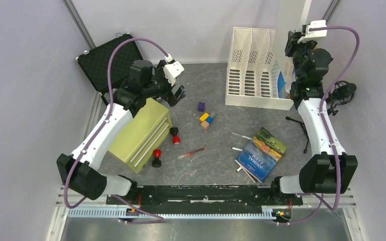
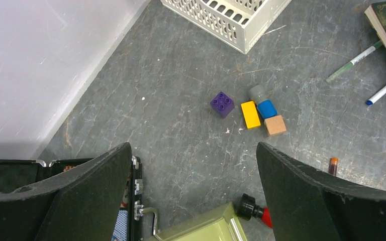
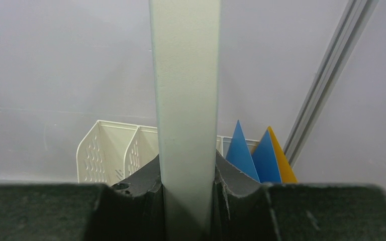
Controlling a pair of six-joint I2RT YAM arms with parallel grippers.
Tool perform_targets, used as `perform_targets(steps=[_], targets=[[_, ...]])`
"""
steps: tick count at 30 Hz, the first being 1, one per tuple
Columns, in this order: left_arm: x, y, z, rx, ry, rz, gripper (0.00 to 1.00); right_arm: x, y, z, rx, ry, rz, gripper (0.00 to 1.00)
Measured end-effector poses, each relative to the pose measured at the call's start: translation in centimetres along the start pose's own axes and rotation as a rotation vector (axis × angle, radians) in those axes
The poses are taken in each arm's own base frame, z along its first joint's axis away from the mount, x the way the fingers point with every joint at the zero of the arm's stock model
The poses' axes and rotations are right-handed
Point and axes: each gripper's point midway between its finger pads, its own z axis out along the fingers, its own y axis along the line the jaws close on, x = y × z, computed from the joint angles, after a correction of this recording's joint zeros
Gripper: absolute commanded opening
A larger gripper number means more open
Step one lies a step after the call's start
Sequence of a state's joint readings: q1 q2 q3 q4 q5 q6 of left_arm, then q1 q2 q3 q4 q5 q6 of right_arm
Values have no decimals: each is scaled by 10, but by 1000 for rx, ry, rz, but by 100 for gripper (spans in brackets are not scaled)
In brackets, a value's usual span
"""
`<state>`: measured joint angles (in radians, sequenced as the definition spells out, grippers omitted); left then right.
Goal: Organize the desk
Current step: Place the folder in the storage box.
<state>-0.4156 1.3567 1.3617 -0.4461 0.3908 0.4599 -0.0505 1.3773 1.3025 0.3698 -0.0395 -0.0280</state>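
The desk [image 1: 216,168] is dark grey with stone-like veining. My left gripper [image 1: 177,94] hangs open and empty above its back left part, over bare desk [image 2: 193,150] to the right of the black case and the yellow-green cabinet. My right gripper [image 1: 295,44] is raised at the back right, shut [image 3: 188,173] on a pale flat upright panel [image 3: 186,90], which also shows in the top view [image 1: 305,12]. Its full shape is hidden.
A white file organiser [image 1: 254,70] stands at the back, with blue and yellow sheets [image 3: 261,155]. Small coloured blocks [image 2: 251,113], a purple brick [image 2: 222,104], pens [image 1: 241,136], a book [image 1: 261,153], a red tube [image 1: 191,153] and two red-black knobs [image 1: 175,135] lie about. A cabinet [image 1: 140,133] and an open case [image 1: 108,60] are on the left.
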Motion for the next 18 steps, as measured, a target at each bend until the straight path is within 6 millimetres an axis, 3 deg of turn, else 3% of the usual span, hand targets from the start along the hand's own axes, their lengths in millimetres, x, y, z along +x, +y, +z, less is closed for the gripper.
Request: perform_targets(steps=[5, 11, 18], targets=[[2, 0, 3, 3, 6, -7, 100, 16, 1, 5, 1, 4, 2, 0], [6, 0, 9, 8, 15, -25, 100, 51, 4, 7, 2, 24, 12, 0], [12, -1, 16, 19, 30, -41, 100, 87, 8, -5, 6, 5, 44, 0]])
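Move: The white folder, already pinched by its near edge in the right hand, is bound for the storage box's third compartment from the left; that compartment's middle lies about 9 cm ahead of the hand, in line with it and some 31 cm below. The blue folders stand roughly 7 cm right of the compartment, the orange folder about 11 cm right of it, both level with it in depth. From the idle left hand the compartment is about 20 cm ahead, 40 cm to the right and 17 cm lower. The white folder, held upright, is lowered about 8.5 cm by the right hand towards the third compartment, just left of the blue folders. The hand first eases roughly 2 cm forward as it starts down, gathers speed, then sinks almost straight; the fingers keep their pinch and the wrist stays nearly level. ##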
